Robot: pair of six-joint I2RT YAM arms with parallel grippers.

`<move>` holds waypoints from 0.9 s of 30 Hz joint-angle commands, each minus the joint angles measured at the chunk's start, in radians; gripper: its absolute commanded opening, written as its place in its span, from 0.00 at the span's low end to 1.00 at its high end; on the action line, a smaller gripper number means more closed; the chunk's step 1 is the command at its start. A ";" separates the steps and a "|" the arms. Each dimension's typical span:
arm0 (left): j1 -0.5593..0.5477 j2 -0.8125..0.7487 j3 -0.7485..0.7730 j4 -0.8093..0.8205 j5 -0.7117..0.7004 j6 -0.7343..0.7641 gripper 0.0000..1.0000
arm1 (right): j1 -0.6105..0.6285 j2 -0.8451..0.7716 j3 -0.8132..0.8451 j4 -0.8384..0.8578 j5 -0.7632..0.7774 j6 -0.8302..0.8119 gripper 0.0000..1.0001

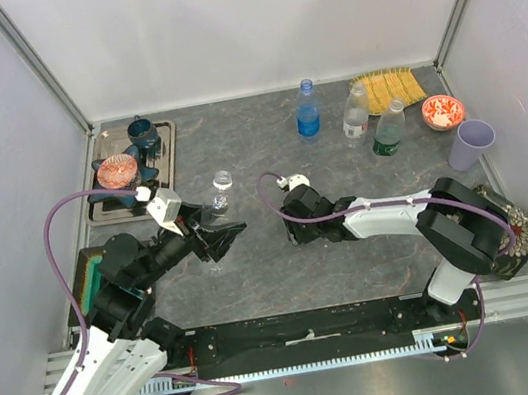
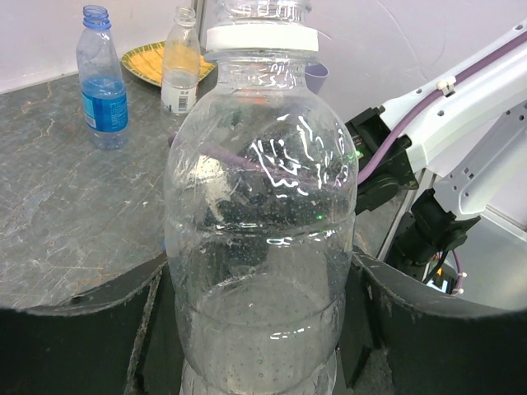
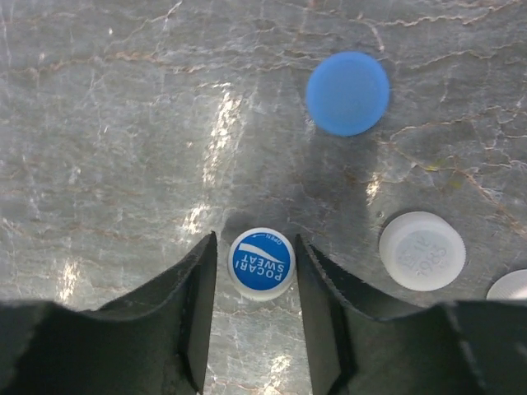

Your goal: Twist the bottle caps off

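Observation:
My left gripper [image 1: 216,228] [image 2: 259,329] is shut on the tall clear bottle [image 1: 222,194] [image 2: 262,222], gripping its lower body upright; water fills its bottom. Its neck above a white collar looks bare. My right gripper [image 1: 300,228] [image 3: 255,244] points down at the table, open, with a blue-and-white Pocari Sweat cap [image 3: 262,263] lying between the fingers, a thin gap on each side. A blue cap [image 3: 347,93] and a white cap [image 3: 422,251] lie beyond it. The blue-labelled bottle [image 1: 306,109] [image 2: 100,82], plain bottle [image 1: 355,113] [image 2: 179,62] and green-labelled bottle [image 1: 387,129] stand at the back, mouths uncapped.
A lilac cup [image 1: 470,143], a red-patterned bowl [image 1: 442,111] and a yellow plate [image 1: 388,88] sit at the back right. A metal tray [image 1: 169,163] with a dark mug and a pink bowl [image 1: 117,169] is at the left. The right arm [image 2: 445,123] reaches close beside the held bottle.

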 commanded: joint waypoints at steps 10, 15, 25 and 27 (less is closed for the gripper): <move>0.006 -0.011 0.002 -0.004 -0.028 0.056 0.43 | 0.040 -0.253 0.068 -0.137 0.095 0.032 0.69; 0.006 0.003 0.021 -0.001 -0.031 0.070 0.44 | 0.033 -0.396 0.335 -0.369 0.316 0.007 0.79; -0.001 0.294 0.177 0.034 0.412 0.065 0.45 | 0.022 -0.586 0.541 -0.240 -0.012 -0.013 0.89; -0.016 0.339 0.204 0.034 0.440 0.071 0.45 | 0.020 -0.560 0.579 -0.252 -0.089 0.001 0.93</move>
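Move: The white-blue cap sits between the right fingertips, level with the hand point and about 1 cm below it. From the right hand the blue cap lies about 7 cm straight ahead, the plain white cap 3 cm ahead and 5 cm right, and the green-white cap 3 cm ahead and 9 cm right, all on the table. From the left hand, already holding the opened bottle, the white-blue cap is some 7 cm ahead, 14 cm right and 30 cm below. Right hand opens off the white-blue cap and rises about 40 cm; left carries its bottle about 4 cm right. ##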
